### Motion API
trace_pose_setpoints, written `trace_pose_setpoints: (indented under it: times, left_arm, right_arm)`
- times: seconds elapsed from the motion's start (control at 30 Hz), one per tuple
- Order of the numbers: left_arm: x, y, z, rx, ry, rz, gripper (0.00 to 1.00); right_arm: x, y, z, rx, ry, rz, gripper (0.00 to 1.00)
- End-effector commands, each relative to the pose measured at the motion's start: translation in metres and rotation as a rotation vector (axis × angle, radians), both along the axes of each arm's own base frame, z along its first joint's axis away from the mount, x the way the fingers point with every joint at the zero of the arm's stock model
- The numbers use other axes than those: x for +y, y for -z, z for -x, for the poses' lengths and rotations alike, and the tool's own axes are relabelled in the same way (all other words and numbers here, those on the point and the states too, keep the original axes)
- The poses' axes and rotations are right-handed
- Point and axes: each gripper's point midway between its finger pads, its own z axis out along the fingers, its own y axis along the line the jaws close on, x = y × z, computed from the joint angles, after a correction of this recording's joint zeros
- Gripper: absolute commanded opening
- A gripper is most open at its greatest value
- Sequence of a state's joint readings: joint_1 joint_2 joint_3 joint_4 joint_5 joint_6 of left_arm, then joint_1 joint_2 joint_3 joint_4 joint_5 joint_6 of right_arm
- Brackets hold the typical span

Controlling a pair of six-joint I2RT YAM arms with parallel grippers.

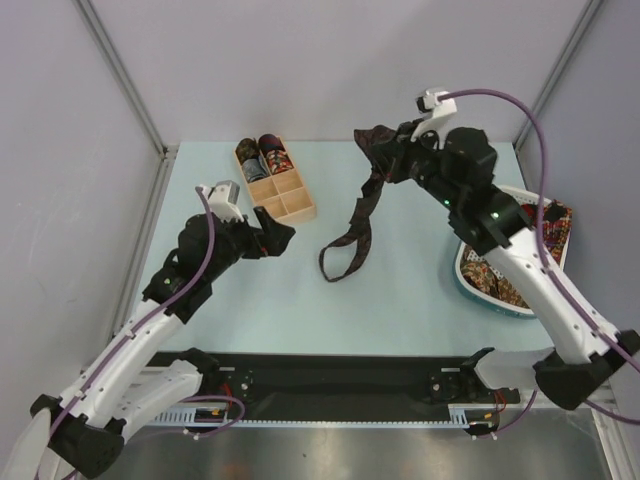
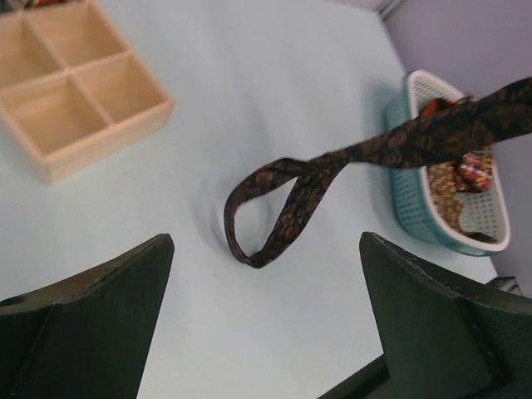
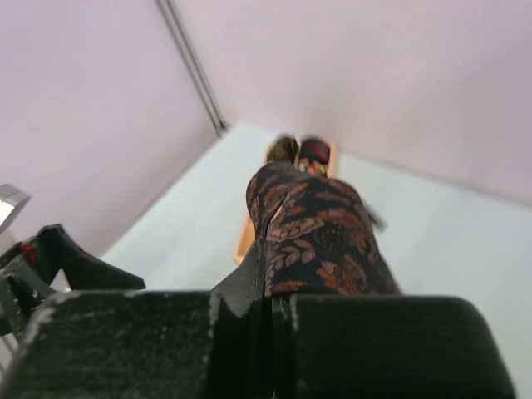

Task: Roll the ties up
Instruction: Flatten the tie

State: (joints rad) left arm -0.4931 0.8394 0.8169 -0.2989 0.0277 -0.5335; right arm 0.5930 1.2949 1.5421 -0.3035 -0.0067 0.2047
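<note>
A dark brown patterned tie hangs from my right gripper, which is raised over the far middle of the table and shut on the tie's upper part. The tie's lower end lies as a loop on the table. In the right wrist view the tie rises out of the closed jaws of the gripper. My left gripper is open, left of the loop and apart from it. In the left wrist view the loop lies just beyond the wide-open gripper. Four rolled ties sit in the wooden box's far compartments.
The wooden compartment box stands at the back left, near my left gripper. A white and teal basket with more patterned ties sits at the right edge, under my right arm. Grey walls close the table's back and sides.
</note>
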Motion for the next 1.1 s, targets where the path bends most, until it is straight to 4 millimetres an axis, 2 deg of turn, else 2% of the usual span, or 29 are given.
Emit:
trace_pose_setpoints:
  times: [0.0,0.1,0.17,0.3,0.4,0.5,0.57,0.63,0.77,0.8,0.9,0.93,1.0,1.03,1.07]
  left_arm:
    - [-0.018,-0.066,0.000,-0.220,0.093,0.037,1.00]
    - [-0.031,-0.090,0.010,-0.328,0.160,0.084,1.00]
    - [-0.039,-0.102,0.018,-0.377,0.197,0.096,1.00]
    - [-0.053,-0.122,0.028,-0.461,0.258,0.119,1.00]
    - [-0.060,-0.124,0.036,-0.495,0.300,0.118,1.00]
    - [-0.059,-0.125,0.042,-0.528,0.299,0.117,1.00]
    - [-0.060,-0.120,0.041,-0.529,0.302,0.103,1.00]
    - [-0.060,-0.115,0.039,-0.519,0.298,0.092,1.00]
    - [-0.059,-0.100,0.037,-0.485,0.281,0.088,1.00]
    - [-0.060,-0.088,0.036,-0.465,0.280,0.090,1.00]
    - [-0.062,-0.068,0.035,-0.427,0.275,0.099,1.00]
    - [-0.063,-0.050,0.033,-0.390,0.270,0.083,1.00]
    - [-0.068,-0.029,0.032,-0.359,0.281,0.063,1.00]
    - [-0.072,-0.021,0.032,-0.348,0.291,0.053,1.00]
    - [-0.075,-0.023,0.031,-0.370,0.295,0.064,1.00]
  right_arm:
    - [-0.007,-0.061,0.038,-0.232,-0.121,0.023,0.00]
    - [-0.013,-0.084,0.054,-0.261,-0.144,-0.028,0.00]
    - [-0.014,-0.090,0.057,-0.250,-0.152,-0.051,0.00]
    - [0.005,-0.098,0.085,-0.274,-0.348,-0.078,0.00]
    - [0.013,-0.101,0.094,-0.272,-0.418,-0.092,0.00]
    - [0.017,-0.101,0.097,-0.258,-0.457,-0.114,0.00]
    - [0.019,-0.096,0.098,-0.235,-0.484,-0.131,0.00]
    - [0.017,-0.097,0.090,-0.229,-0.466,-0.157,0.00]
    - [0.024,-0.086,0.083,-0.195,-0.513,-0.200,0.00]
    - [0.026,-0.083,0.079,-0.192,-0.512,-0.208,0.00]
    - [0.025,-0.082,0.070,-0.192,-0.502,-0.235,0.00]
    - [0.020,-0.080,0.064,-0.186,-0.492,-0.242,0.00]
    - [0.019,-0.081,0.062,-0.181,-0.515,-0.260,0.00]
    - [0.016,-0.084,0.061,-0.174,-0.516,-0.278,0.00]
    - [0.016,-0.086,0.062,-0.175,-0.527,-0.284,0.00]
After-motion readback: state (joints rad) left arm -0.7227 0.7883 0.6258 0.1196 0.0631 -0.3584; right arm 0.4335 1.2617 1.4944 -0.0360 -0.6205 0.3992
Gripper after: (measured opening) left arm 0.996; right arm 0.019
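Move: Low over the table, the loose loop of the tie hangs from the right hand's shut fingers, about 36 cm below that hand, 9 cm back and 7 cm to its left. The divided wooden box lies some 21 cm ahead and 26 cm left of the right hand, the basket about 40 cm to its right and 5 cm back. From the empty left hand, the same loop is around 17 cm right, 3 cm ahead and 18 cm lower; the box is 25 cm ahead and 8 cm left. Keeping its pinch on the bunched tie high above the table, the right hand draws back and up about 8 cm each, turning some 25 degrees counter-clockwise, then eases forward again by about 3 cm and slightly down. The left hand, wide open and empty, rises some 10 cm while shifting right and a little back, turning clockwise and tipping up towards level, then sinks most of the way down again beside the hanging tie. ##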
